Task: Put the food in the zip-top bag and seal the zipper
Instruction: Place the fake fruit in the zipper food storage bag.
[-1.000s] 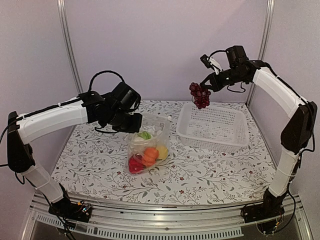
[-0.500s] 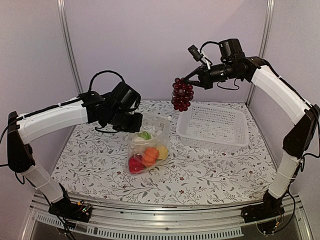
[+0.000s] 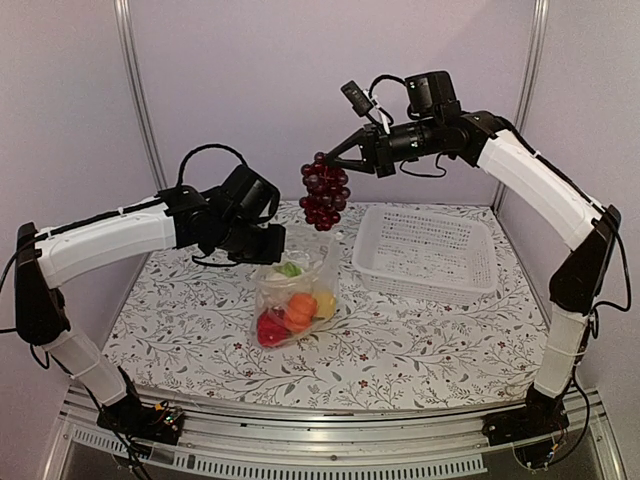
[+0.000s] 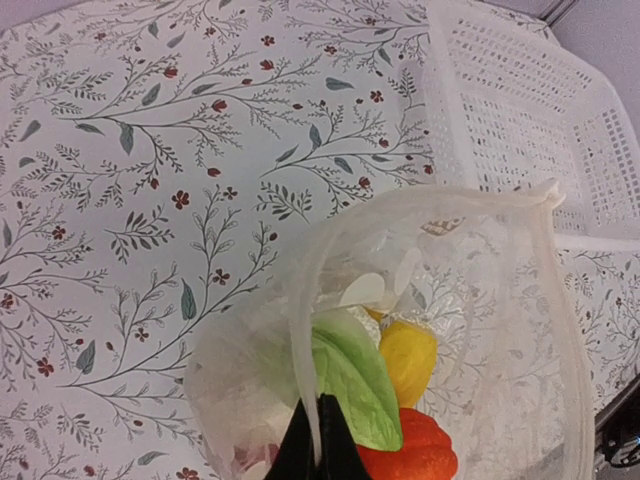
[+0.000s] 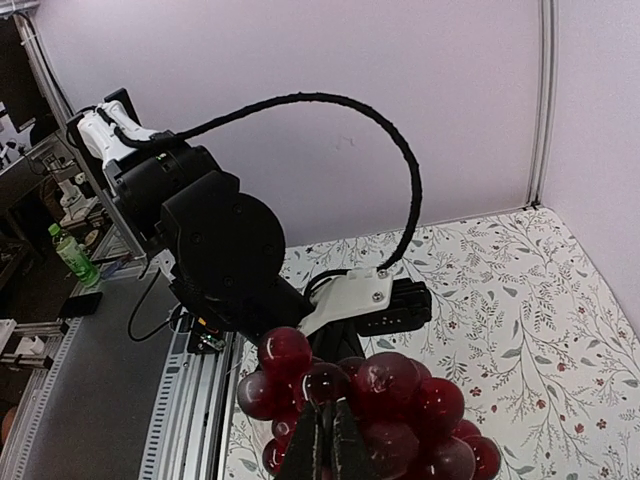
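Observation:
The clear zip-top bag (image 3: 297, 295) stands open on the table with the green-white cabbage (image 3: 288, 270), orange fruit (image 3: 301, 306), a yellow piece (image 3: 325, 303) and red pepper (image 3: 270, 328) inside. My left gripper (image 3: 272, 246) is shut on the bag's mouth edge, the pale zipper strip (image 4: 305, 340), holding it up. In the left wrist view the cabbage (image 4: 355, 375), yellow piece (image 4: 407, 358) and orange fruit (image 4: 410, 455) show through the mouth. My right gripper (image 3: 330, 162) is shut on the dark red grape bunch (image 3: 324, 194), which hangs in the air above and slightly behind the bag; it shows at the bottom middle of the right wrist view (image 5: 390, 410).
A white slotted basket (image 3: 428, 252) sits at the right back of the flowered table (image 3: 420, 340). Purple walls and metal posts enclose the space. The left arm's wrist (image 5: 225, 255) appears above the grapes in the right wrist view.
My right gripper has carried the grape bunch leftward from over the basket to above the bag. The left gripper and the bag have not moved.

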Controlling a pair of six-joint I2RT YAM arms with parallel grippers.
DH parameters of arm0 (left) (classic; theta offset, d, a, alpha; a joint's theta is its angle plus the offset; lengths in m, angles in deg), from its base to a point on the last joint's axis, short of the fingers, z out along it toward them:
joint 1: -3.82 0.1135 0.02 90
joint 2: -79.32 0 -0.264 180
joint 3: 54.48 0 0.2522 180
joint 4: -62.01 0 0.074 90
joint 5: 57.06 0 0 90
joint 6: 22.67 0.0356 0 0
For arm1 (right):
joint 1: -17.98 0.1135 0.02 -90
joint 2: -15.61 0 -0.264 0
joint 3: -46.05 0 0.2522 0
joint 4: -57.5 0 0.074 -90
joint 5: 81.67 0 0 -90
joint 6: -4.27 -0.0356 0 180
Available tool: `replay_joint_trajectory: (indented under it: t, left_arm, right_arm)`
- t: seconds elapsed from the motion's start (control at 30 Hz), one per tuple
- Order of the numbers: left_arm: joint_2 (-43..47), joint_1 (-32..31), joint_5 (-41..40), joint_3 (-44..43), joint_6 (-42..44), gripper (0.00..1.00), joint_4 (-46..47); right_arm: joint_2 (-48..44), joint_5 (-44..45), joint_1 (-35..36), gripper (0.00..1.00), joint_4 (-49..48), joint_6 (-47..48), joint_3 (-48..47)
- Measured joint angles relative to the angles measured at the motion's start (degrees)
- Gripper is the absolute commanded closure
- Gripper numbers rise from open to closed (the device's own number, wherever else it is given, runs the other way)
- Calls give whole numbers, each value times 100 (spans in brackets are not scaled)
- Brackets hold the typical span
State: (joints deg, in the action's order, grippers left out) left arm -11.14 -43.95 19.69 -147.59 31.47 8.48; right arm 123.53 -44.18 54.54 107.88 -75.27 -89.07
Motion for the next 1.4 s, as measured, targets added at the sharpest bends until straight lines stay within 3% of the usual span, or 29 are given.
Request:
replay_joint_trajectory:
  t: [0.5,0.9,0.97,1.03,1.1,1.4]
  left_arm:
    - [492,232,284,382,-323,100,319]
    - [581,345,387,570,-367,100,481]
    - [588,358,389,584,-367,100,522]
    - [608,374,391,610,-367,100,542]
    - [621,387,407,623,-367,100,566]
    - [647,402,492,671,-334,100,658]
  right_arm:
    - [754,-166,697,100,-140,-168,66]
    - [909,-98,787,100,-52,-22,645]
    - [909,-101,824,91,79,146,796]
    - [909,-92,872,69,267,330,885]
    - [909,-66,933,57,511,479,903]
    - [835,155,953,36,1093,896,752]
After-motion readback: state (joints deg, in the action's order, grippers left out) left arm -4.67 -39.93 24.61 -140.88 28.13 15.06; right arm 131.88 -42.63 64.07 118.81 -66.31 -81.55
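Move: The grapes already hang from my right fingers. The bag's open mouth, the place for them, lies about 22 cm below that hand, some 5 cm to its left and 4 cm back. The orange inside the bag is about 34 cm below, 8 cm left and 3 cm back; the emptied white basket is roughly 22 cm ahead, 21 cm right and far below. From my left hand, which pinches the rim, the mouth's middle is some 7 cm right, about level fore and aft. I bring the grapes down some 15 cm into the bag's mouth with my right hand, swinging about 6 cm left early on and drawing back about as far, mostly near the end; once low, I spread the fingers past halfway to let the grapes go. My left hand keeps its shut pinch on the rim, easing about 2 cm left and slightly up while its left side rolls down some 10 degrees. ##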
